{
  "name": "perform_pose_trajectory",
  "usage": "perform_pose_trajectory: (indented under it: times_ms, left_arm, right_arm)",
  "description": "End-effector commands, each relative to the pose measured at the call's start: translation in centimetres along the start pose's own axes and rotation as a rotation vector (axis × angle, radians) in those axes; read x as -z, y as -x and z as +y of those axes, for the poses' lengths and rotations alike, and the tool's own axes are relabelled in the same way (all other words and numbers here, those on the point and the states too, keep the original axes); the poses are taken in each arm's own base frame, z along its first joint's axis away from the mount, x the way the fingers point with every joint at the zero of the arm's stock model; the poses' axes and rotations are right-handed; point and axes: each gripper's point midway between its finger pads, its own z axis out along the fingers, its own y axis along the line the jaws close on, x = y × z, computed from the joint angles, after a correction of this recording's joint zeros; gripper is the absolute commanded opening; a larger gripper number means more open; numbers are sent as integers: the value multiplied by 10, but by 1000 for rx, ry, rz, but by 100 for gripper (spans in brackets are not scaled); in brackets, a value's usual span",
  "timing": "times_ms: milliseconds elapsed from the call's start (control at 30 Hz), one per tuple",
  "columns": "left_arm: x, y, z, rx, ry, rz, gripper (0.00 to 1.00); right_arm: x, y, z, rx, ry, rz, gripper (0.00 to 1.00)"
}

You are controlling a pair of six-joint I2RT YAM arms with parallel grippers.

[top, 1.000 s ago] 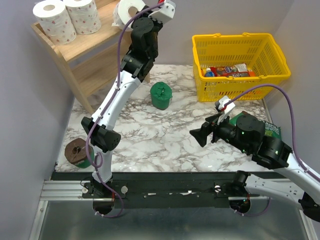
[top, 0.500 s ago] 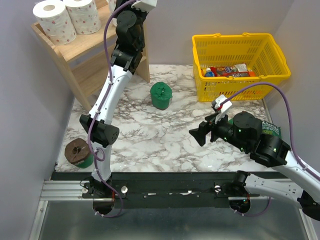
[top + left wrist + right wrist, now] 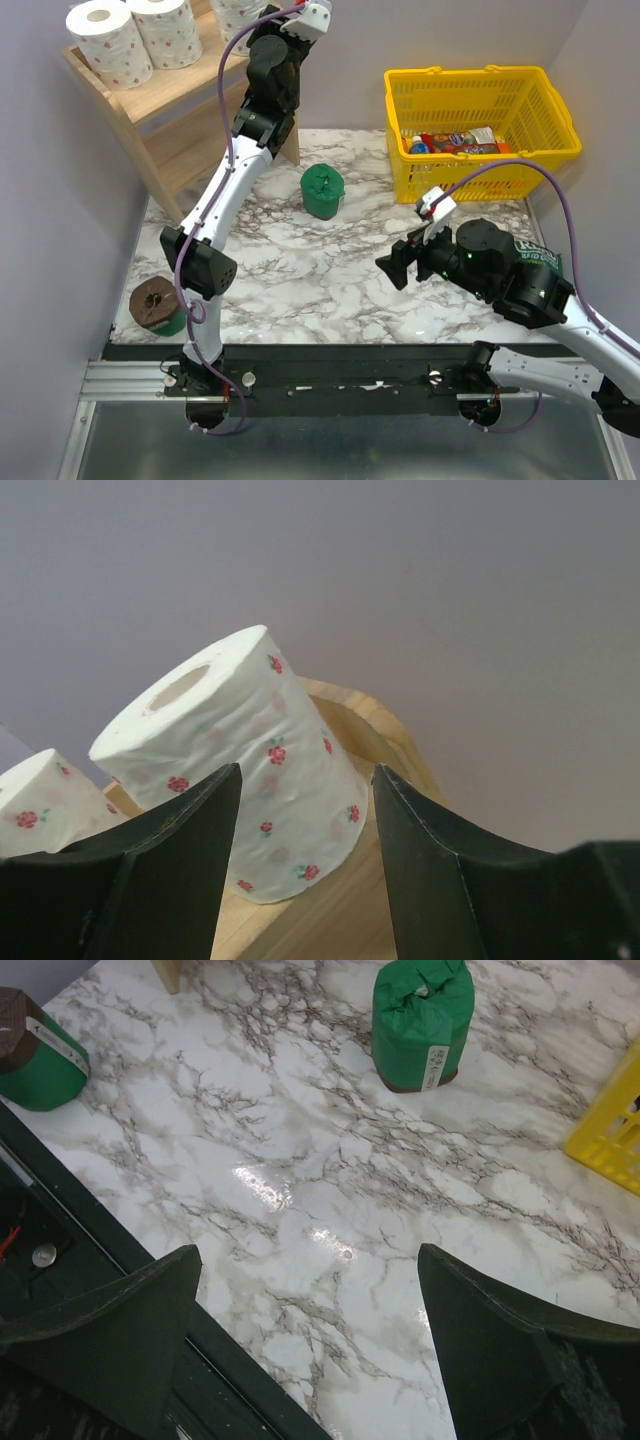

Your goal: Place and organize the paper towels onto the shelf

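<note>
Three white paper towels with pink-red spots stand on top of the wooden shelf [image 3: 170, 92]: two [image 3: 100, 42] [image 3: 165, 30] at the left, and a third [image 3: 238, 14] half hidden behind my left arm. In the left wrist view this third roll [image 3: 255, 790] stands upright on the wood [image 3: 350, 910], just beyond my open left gripper [image 3: 305, 772], which is not touching it. One green roll [image 3: 323, 190] [image 3: 422, 1025] stands mid-table. Another [image 3: 157, 305] [image 3: 35, 1055] lies at the left near edge. My right gripper [image 3: 395, 270] [image 3: 310, 1260] hovers open and holds nothing.
A yellow mesh basket [image 3: 465, 75] with snack packets [image 3: 455, 142] stands at the back right. A flat dark green packet [image 3: 540, 258] lies under my right arm. The shelf's lower tier [image 3: 190, 150] sits behind my left arm. Grey walls close both sides.
My left gripper carried the third white roll over the shelf top, opened and let it go; the roll now stands there. My right arm crept slightly left.
</note>
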Motion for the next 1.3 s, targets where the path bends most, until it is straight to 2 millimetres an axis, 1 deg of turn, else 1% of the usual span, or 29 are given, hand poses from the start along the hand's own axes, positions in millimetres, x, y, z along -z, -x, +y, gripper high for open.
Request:
perform_pose_trajectory:
  times_ms: [0, 33, 67, 100, 133, 200, 233, 300, 333, 367, 567, 600, 733, 833, 867, 933, 1000, 1067, 1100, 1200, 1267]
  left_arm:
    - [-4, 10, -1, 27, 5, -31, 63]
    - [-8, 2, -6, 5, 3, -18, 63]
    - [-9, 1, -7, 0, 9, -18, 63]
    - [-11, 5, -3, 1, 29, -32, 63]
    - [-13, 0, -2, -9, 45, -24, 62]
    - [-16, 2, 4, 2, 73, -36, 62]
    - [-19, -3, 8, -2, 81, -29, 61]
    - [-23, -6, 15, 17, 97, -30, 61]
    - [-25, -10, 16, 23, 102, -25, 61]
    - [-26, -14, 22, 28, 117, -17, 61]
    - [-31, -25, 35, 43, 147, -6, 61]
    - [-33, -30, 36, 46, 151, 0, 61]
    - [-35, -39, 37, 40, 155, 11, 61]
    - [-37, -47, 41, 33, 171, 27, 61]
    - [-38, -50, 41, 27, 174, 34, 61]
    - [-38, -54, 45, 17, 186, 44, 61]
    - [-38, -61, 41, 8, 168, 54, 61]
    - [-36, -62, 42, 5, 166, 58, 61]
    - [-36, -67, 40, -4, 165, 69, 61]
    - [-34, -70, 44, -11, 173, 83, 61]
    - [-32, -66, 48, -4, 178, 79, 61]
  right_arm:
    - [-1, 11, 6, -16, 19, -3, 96]
    - [-3, 10, 8, -14, 30, 4, 95]
    - [-4, 11, 9, -9, 36, 5, 95]
    - [-4, 11, 10, -5, 40, 2, 95]
    - [-4, 13, 11, -4, 45, -5, 94]
    - [-5, 14, 11, 4, 46, -11, 94]
    - [-6, 16, 11, 7, 45, -16, 94]
    - [-8, 16, 11, 16, 45, -13, 94]
    - [-7, 18, 11, 16, 45, -18, 94]
    - [-8, 19, 11, 24, 43, -16, 94]
    - [-13, 23, 13, 40, 49, -11, 94]
    - [-14, 23, 13, 41, 50, -11, 94]
    - [-21, 24, 15, 39, 52, -13, 94]
    - [-30, 22, 15, 58, 45, -5, 94]
    - [-35, 19, 16, 69, 46, 12, 94]
    - [-37, 21, 19, 84, 58, 20, 94]
    - [-40, 18, 21, 97, 70, 39, 94]
    - [-40, 19, 21, 93, 70, 38, 94]
    - [-41, 20, 21, 88, 69, 35, 94]
    - [-44, 23, 25, 77, 84, 17, 94]
    - [-47, 25, 26, 86, 89, 17, 94]
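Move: The third paper towel roll stands upright on the shelf's top board, its middle some 6 cm ahead of the left hand and 4 cm to its left, about level with it. The second roll is about 13 cm left of the third and 2 cm nearer; the shelf's right side panel is roughly 4 cm ahead of the hand, 4 cm to its right and 5 cm lower. From the right hand the third roll lies about 41 cm ahead, 27 cm left and 22 cm up. The third roll is pushed sideways by the left hand's right-hand finger against its right flank: the partly open hand first reaches forward about 3 cm, then sweeps left some 6 cm towards the second roll, turning slightly counter-clockwise and dipping a little at the end. The empty, open right hand drifts about 4 cm left and slightly forward over bare table. ##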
